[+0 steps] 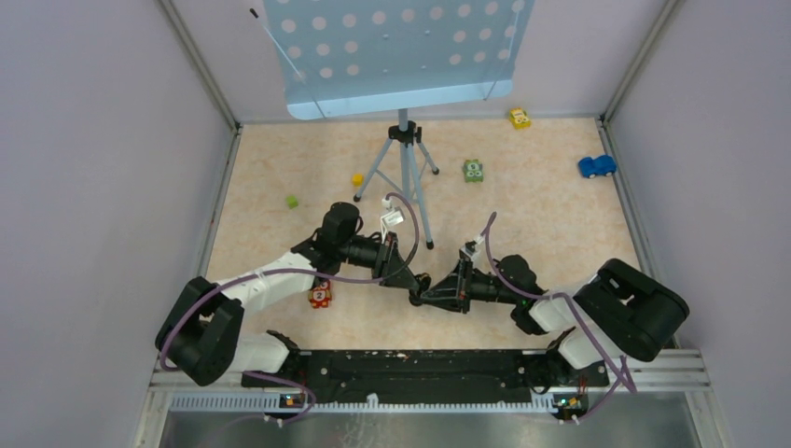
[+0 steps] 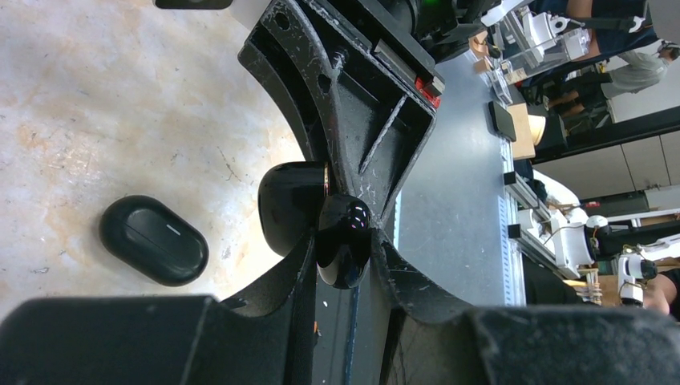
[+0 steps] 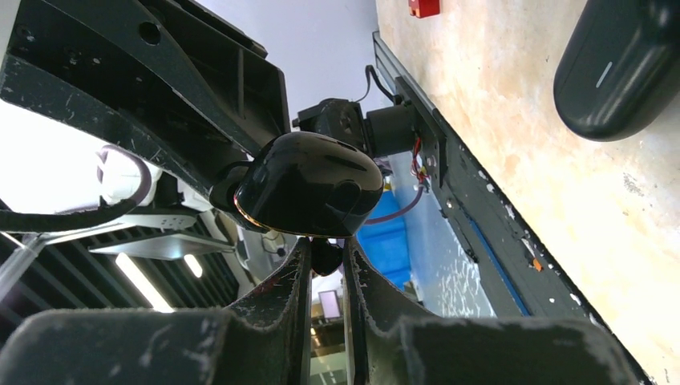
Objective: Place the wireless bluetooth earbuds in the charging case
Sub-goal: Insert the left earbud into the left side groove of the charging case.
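The charging case point(image 2: 152, 239), a matte black oval with a short white line on its shut lid, lies on the table left of my left gripper point(image 2: 343, 258). It also shows in the right wrist view as the case point(image 3: 617, 68). The left gripper is shut on a glossy black earbud point(image 2: 343, 237). My right gripper point(image 3: 327, 261) is shut on a small dark nub point(image 3: 326, 255) under a glossy black dome with a thin gold rim point(image 3: 309, 184). That dome point(image 2: 290, 204) touches the left-held earbud. I cannot tell whether they are one piece. Both grippers meet tip to tip point(image 1: 422, 289); the arms hide the case there.
A tripod point(image 1: 407, 173) carrying a blue perforated board point(image 1: 396, 51) stands behind the grippers. An orange numbered block point(image 1: 320, 297) lies under the left arm. Farther back are a green block point(image 1: 292, 201), a yellow block point(image 1: 357, 179), a green car point(image 1: 474, 171), a yellow car point(image 1: 520, 119) and a blue car point(image 1: 597, 166).
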You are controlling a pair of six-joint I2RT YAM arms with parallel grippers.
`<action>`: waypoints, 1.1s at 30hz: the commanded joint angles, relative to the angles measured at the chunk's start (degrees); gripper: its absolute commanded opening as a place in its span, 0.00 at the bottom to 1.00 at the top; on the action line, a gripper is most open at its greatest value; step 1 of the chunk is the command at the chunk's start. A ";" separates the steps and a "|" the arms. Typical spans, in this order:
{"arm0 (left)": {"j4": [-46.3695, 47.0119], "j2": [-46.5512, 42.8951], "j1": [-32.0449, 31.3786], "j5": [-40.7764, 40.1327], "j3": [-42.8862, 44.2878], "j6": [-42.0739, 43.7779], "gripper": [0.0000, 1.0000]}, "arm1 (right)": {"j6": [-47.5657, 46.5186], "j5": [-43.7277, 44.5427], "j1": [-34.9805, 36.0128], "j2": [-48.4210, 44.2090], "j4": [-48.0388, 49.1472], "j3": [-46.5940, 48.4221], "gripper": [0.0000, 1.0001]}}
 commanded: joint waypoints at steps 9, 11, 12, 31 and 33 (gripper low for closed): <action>-1.45 -2.21 -0.20 4.50 2.26 1.28 0.00 | -8.32 1.63 0.21 -5.58 -14.15 5.51 0.19; -1.98 -2.10 -0.21 4.69 2.38 1.57 0.00 | -8.51 1.83 0.21 -5.93 -14.51 5.63 0.29; -2.24 -2.12 -0.19 4.66 2.50 1.70 0.00 | -8.69 1.91 0.21 -6.07 -14.81 5.68 0.33; -4.24 0.67 -0.17 3.26 2.44 2.78 0.00 | -12.44 2.61 0.21 -10.75 -19.10 5.78 0.80; -3.53 1.60 -0.17 3.53 2.27 2.24 0.00 | -14.95 2.83 0.25 -12.88 -24.13 6.88 0.82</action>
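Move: The glossy charging case, held in the left fingers, sits about 2 cm ahead, 2 cm to the left and 1 cm above the right hand, which already has the earbud at it. From the left hand the case's middle is level front to back, 2 cm right and 1 cm down. From the right hand, the matte oval case lies 2 cm left, straight below by some 10 cm, and the tripod foot 13 cm ahead, 2 cm right, 11 cm down. The right fingers let go of the earbud at the charging case, opening from nearly shut to wide after first easing about half a centimetre left towards the case. The right hand meanwhile sinks roughly 1 cm, its fingertips tipping down just under 10 degrees. The left hand keeps its pinch on the case and eases back about 1 cm. ##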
